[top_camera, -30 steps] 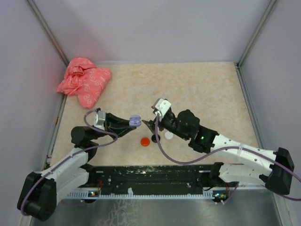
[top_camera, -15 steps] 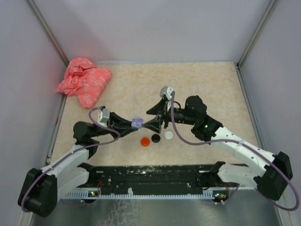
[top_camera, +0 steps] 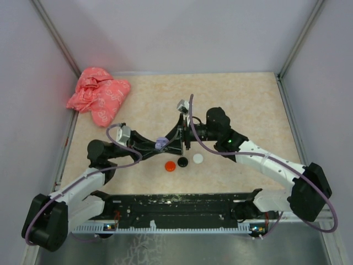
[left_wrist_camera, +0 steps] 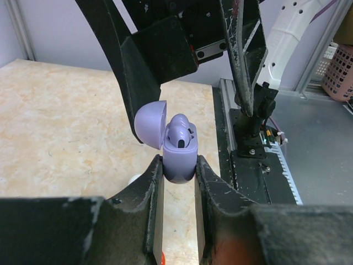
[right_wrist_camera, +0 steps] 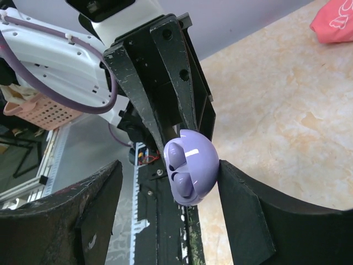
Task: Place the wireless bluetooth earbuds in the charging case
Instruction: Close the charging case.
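My left gripper (left_wrist_camera: pixel 178 165) is shut on the base of the lilac charging case (left_wrist_camera: pixel 180 159), holding it upright above the table with its lid (left_wrist_camera: pixel 150 122) swung open. Two lilac earbuds (right_wrist_camera: pixel 180 156) sit in the case's sockets; the left wrist view shows the top of one earbud (left_wrist_camera: pixel 179 127). My right gripper (right_wrist_camera: pixel 165 185) is open, its fingers on either side of the case (right_wrist_camera: pixel 194 165). One finger (right_wrist_camera: pixel 240 207) touches the back of the lid. From above, the case (top_camera: pixel 160 143) hangs between both grippers, the right gripper (top_camera: pixel 177 141) just to its right.
A red disc (top_camera: pixel 170 165), a black disc (top_camera: pixel 182 162) and a white disc (top_camera: pixel 197 158) lie in a row on the table just in front of the grippers. A crumpled pink bag (top_camera: pixel 99 95) lies at the back left corner. Walls enclose the table.
My right gripper has turned and moved slightly left and toward the front until its open fingers flank the case. My left gripper has kept the case roughly in place.
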`<state>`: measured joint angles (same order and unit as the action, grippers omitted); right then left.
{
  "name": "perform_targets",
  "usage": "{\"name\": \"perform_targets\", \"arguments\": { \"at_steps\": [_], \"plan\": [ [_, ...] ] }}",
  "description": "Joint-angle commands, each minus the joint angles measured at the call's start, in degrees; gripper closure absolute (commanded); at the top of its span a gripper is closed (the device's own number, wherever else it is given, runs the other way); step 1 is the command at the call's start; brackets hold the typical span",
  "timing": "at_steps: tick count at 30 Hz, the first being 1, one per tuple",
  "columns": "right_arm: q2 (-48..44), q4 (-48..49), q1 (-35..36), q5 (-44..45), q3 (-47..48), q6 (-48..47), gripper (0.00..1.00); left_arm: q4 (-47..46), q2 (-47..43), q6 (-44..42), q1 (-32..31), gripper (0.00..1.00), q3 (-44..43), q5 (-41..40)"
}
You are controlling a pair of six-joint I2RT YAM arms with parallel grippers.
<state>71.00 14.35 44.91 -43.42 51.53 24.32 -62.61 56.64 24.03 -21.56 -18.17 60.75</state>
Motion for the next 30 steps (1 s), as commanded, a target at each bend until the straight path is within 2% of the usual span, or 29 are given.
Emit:
{"name": "perform_targets", "arguments": {
  "at_steps": [1, 7, 10, 12, 18, 22, 26, 30],
  "plan": [
    [-2.45, 5.50, -0.34, -3.99, 2.18, 1.13, 0.32, 2.15, 0.60, -0.94, -0.22, 1.00, -1.16, -1.68],
    [-4.85, 4.90, -0.34, -4.29, 1.13, -0.93, 0.32, 5.87, 1.41, 0.04, -0.26, 1.00, -1.16, -3.58],
    [-6.09, 1.84, -0.34, -1.70, 0.94, -3.70, 0.32, 9.98, 1.78, 1.11, -0.22, 1.00, -1.62, -6.28],
    [-7.37, -2.55, -0.34, 3.18, 0.89, -7.05, 0.32, 13.13, 2.29, 1.99, -0.22, 1.00, -2.09, -8.00],
    [-11.69, -17.73, -0.33, 27.98, -0.36, -15.16, 0.32, 23.19, 2.88, 8.41, -0.24, 1.00, -2.44, -17.06],
    [-15.15, -20.01, -0.34, 36.72, -4.56, -16.05, 0.32, 34.17, 4.44, 10.14, -0.31, 1.00, -4.96, -23.81],
    [-18.44, -21.62, -0.40, 45.37, -8.74, -16.04, 0.32, 35.10, 10.01, 11.96, -0.37, 1.00, -5.89, -25.52],
    [-21.92, -22.75, -0.32, 50.08, -12.26, -15.97, 0.31, 34.91, 19.92, 14.46, -1.07, 0.99, -9.14, -22.09]
  ]
}}
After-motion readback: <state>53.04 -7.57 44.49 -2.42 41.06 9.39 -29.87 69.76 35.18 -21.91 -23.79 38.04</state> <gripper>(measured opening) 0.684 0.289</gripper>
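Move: My left hand holds the open lavender charging case by its base, about 2 cm to the right of the hand point and level with it. The lid hangs open on the case's forward side, and from my right hand it is about 2 cm ahead, 1 cm left and level. Some 22 cm below lie three discs: from my right hand the red one is 4 cm ahead, 2 right; the black one 6 ahead, 8 right; the white one 7 ahead, 15 right. With my right hand's forward finger on the lid, I draw that hand back about 1 cm and up 2 to swing the lid over the base held by my left fingers. Then the right hand lets the case go free and leaves rightward, down and forward towards the white disc, swinging clockwise. Meanwhile my left hand keeps its pinch, lowering the case some 11 cm and carrying it 8 forward while rolling about 50 degrees. ##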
